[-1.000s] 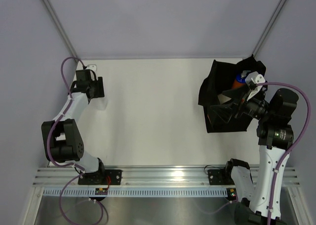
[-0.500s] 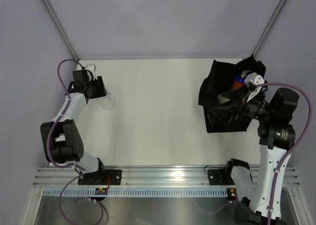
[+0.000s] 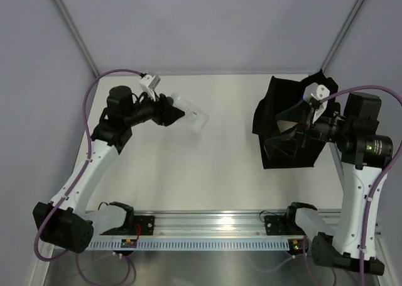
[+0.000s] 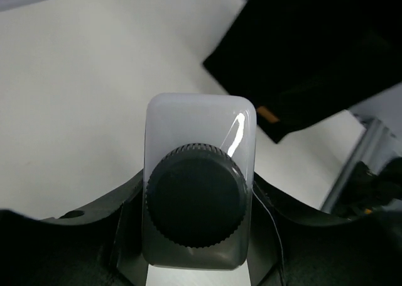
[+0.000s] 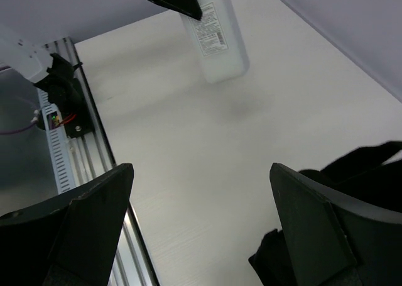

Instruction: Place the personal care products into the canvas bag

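My left gripper (image 3: 176, 114) is shut on the clear bottle (image 3: 192, 117) with the grey cap and holds it in the air over the table's left-middle. In the left wrist view the bottle (image 4: 200, 141) sits cap-first between the two fingers (image 4: 129, 236). The black canvas bag (image 3: 281, 149) lies at the right, and its orange-brown tag (image 4: 269, 114) shows in the left wrist view. My right gripper (image 3: 300, 127) is open and empty above the bag's mouth. From the right wrist view the gripper (image 5: 201, 223) faces the bottle (image 5: 218, 44). The other bottles are hidden.
The aluminium rail (image 3: 207, 224) runs along the near edge and shows in the right wrist view (image 5: 66, 141). The cell's grey walls close in at the back and sides. White tabletop (image 3: 220, 166) lies between the two arms.
My left arm has lifted from the far-left corner and swung right, carrying the clear bottle toward the middle. My right gripper has risen slightly over the bag, now hiding the orange bottle inside.
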You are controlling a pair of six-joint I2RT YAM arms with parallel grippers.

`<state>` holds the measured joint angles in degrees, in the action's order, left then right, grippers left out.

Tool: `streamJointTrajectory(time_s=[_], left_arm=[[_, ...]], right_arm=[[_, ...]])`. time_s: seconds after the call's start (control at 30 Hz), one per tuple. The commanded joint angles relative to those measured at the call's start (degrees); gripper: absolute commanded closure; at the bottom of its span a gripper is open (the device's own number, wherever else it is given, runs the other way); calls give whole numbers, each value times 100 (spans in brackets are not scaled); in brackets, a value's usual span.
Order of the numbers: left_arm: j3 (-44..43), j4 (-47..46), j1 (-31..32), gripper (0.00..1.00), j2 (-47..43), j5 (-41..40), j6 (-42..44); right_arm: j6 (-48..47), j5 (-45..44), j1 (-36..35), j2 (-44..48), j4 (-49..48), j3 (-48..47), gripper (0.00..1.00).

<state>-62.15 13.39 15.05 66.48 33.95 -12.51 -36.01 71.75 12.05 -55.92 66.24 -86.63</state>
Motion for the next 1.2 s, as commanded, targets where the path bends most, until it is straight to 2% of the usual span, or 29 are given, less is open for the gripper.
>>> streamJointTrajectory(time_s=[0.0, 0.13, 0.23, 0.33, 0.5, 0.7, 0.9, 1.17], left_arm=[[-210, -1864, 409, 100, -398, 1531, -681], [-139, -2656, 893, 100, -478, 2027, -1051], [-166, -2736, 1245, 100, -522, 2238, -1008], [-210, -2675, 1509, 100, -566, 2274, -867], [-201, -2648, 1773, 100, -557, 2239, -718], [-350, -2263, 1800, 100, -329, 2229, -349], [-403, -2077, 1800, 100, -197, 2247, -41], [-903, -2402, 1800, 100, 216, 2256, -313]], right_arm=[[-461, -80, -867, -357, 497, -451, 1], [181, -1010, -1889, -858, 21, -635, 1], [112, -1529, -2477, -1411, 117, -925, 0], [24, -1760, -2734, -1816, 109, -1163, 0], [103, -1822, -3156, -2388, 170, -1453, 1], [269, -892, -3683, -2652, 267, -1295, 0], [560, -330, -3702, -2740, 363, -1523, 1], [884, -942, -4000, -2643, -295, -786, 0]])
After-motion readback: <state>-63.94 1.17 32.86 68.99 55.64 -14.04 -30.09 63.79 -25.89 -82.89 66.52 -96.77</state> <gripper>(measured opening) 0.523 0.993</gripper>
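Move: The white bottle hangs from the left gripper, held near its cap. The right gripper, empty and open, waits about 32 cm to that hand's right, 13 cm farther back and 10 cm higher. From the right gripper the bottle's middle lies some 28 cm left, 14 cm ahead and 14 cm lower. The black bag stands about 13 cm ahead of the right gripper, 10 cm to its right and well below. Bring the left gripper about 12 cm back and as far right, rising some 7 cm and then easing down a little, keeping hold of the bottle and swinging clockwise about 40 degrees until its fingers point right. Meanwhile send the right gripper some 13 cm left towards the bottle, bowing forward and back on the way and sinking about 6 cm; turn it counter-clockwise to face the bottle, fingers wide open. ##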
